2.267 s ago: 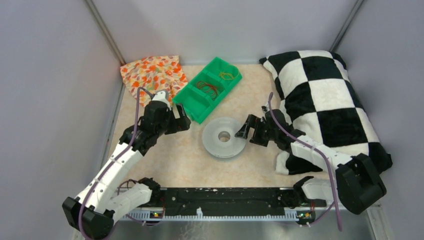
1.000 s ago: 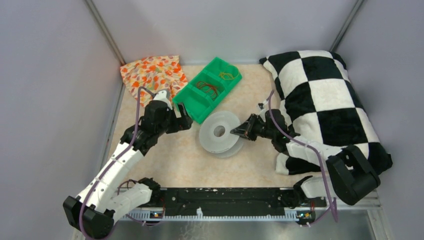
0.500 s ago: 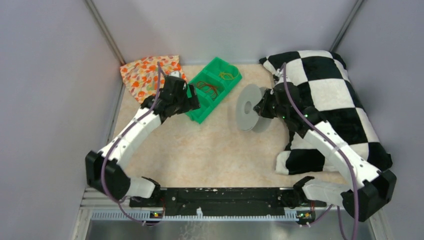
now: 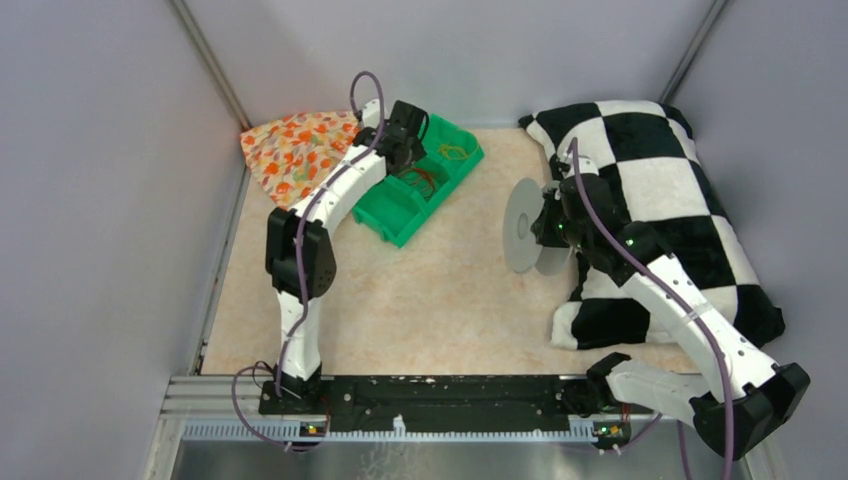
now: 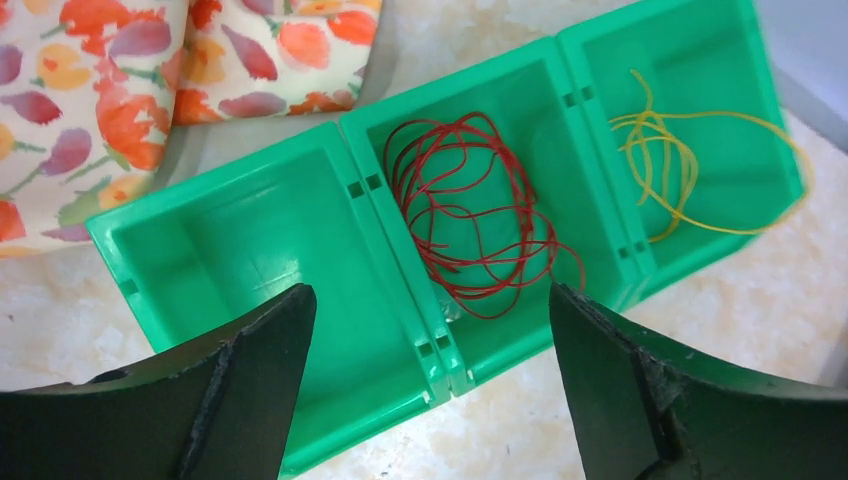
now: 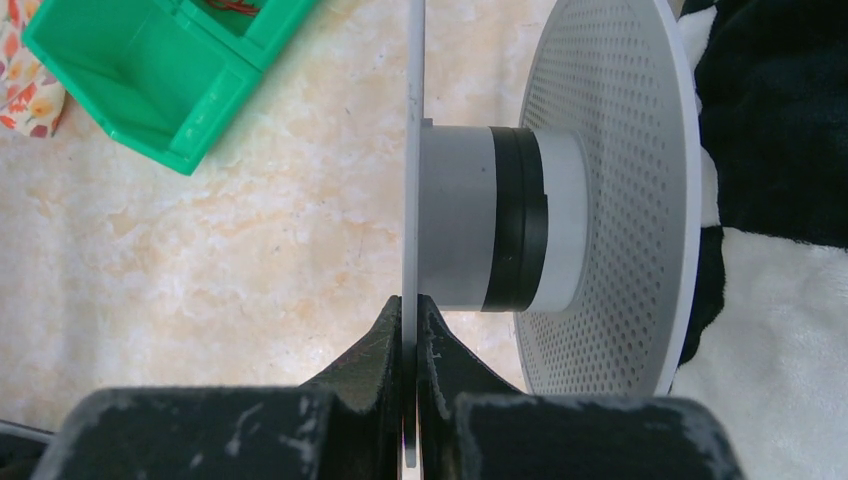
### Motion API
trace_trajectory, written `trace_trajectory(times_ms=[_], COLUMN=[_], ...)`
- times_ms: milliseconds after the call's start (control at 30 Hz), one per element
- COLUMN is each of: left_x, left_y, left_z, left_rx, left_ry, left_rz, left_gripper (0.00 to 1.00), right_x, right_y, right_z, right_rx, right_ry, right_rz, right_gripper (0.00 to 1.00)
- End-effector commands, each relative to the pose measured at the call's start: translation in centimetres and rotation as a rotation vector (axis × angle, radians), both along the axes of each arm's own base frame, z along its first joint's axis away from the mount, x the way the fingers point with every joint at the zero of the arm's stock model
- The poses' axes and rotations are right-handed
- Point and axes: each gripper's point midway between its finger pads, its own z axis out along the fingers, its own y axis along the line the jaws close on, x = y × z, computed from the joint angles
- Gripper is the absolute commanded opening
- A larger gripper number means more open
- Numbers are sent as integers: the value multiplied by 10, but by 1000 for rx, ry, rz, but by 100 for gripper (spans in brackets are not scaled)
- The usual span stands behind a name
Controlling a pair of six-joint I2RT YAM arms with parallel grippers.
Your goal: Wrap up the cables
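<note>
The yellow-orange cable point(image 5: 690, 160) lies in loose loops in the far compartment of the green tray point(image 5: 250, 250); it also shows in the top view point(image 4: 455, 152). A red wire coil point(image 5: 470, 220) fills the middle compartment, and the near compartment is empty. My left gripper point(image 5: 430, 310) is open and empty, hovering over the tray point(image 4: 385, 215) and touching nothing. My right gripper point(image 6: 410, 310) is shut on the thin flange of the clear round spool point(image 6: 480, 230). It holds the spool on edge above the table point(image 4: 520, 238), next to the pillow.
A floral cloth point(image 4: 295, 150) lies at the back left beside the tray. A black-and-white checkered pillow point(image 4: 660, 200) fills the right side, close behind the spool. Grey walls close in the table on three sides.
My right gripper closed on the flat-lying spool's flange, lifted it on edge and carried it back and right. My left arm stretched from the table's middle to over the green tray.
</note>
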Motion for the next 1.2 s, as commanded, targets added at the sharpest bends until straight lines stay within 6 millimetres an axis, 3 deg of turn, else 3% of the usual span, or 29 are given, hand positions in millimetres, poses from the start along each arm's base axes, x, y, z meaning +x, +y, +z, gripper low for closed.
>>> trace_trajectory(times_ms=[0, 200, 367, 500, 667, 800, 1000, 1167], left_x=[-5, -5, -7, 2, 0, 4, 16, 28], left_y=[8, -3, -5, -22, -22, -30, -51, -54], left_z=[-21, -55, -77, -87, -88, -90, -83, -69], left_rx=[32, 19, 2, -29, -14, 6, 72, 226], left_ry=[31, 69, 80, 80, 91, 94, 58, -1], left_rz=[144, 142, 153, 65, 37, -50, -310, -533], left_gripper=[93, 93, 79, 72, 52, 43, 40, 40], right_x=[6, 4, 3, 0, -2, -4, -3, -6], right_y=[8, 14, 22, 24, 21, 23, 15, -9], right_z=[12, 8, -3, -11, -14, -16, -7, 4], right_rx=[27, 73, 81, 81, 90, 98, 64, -53], right_ry=[-50, -50, -10, 11, 16, 27, 7, -18], right_rz=[26, 41, 72, 79, 61, 68, 51, 22], right_gripper=[0, 0, 0, 0, 0, 0, 0, 0])
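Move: The green tray's divider between its empty and red-cable bins lies almost straight below the left hand, about 10 cm down and 1 cm ahead. At about that height, the red cable is some 4 cm ahead and 3 cm right, the yellow cable 10 cm ahead and 9 cm right, and the empty bin 4 cm back and 4 cm left. From the right hand the divider is roughly 19 cm ahead, 23 cm left and 16 cm below. Straight down about 9 cm, the open left hand sinks over the green tray's divider, then closes to pinch the double wall near its robot-side end. Keeping that hold, it drags the tray right and a little forward while twisting clockwise some 20 degrees. The right hand, still gripping the grey spool's flange, lowers it about 5 cm. ##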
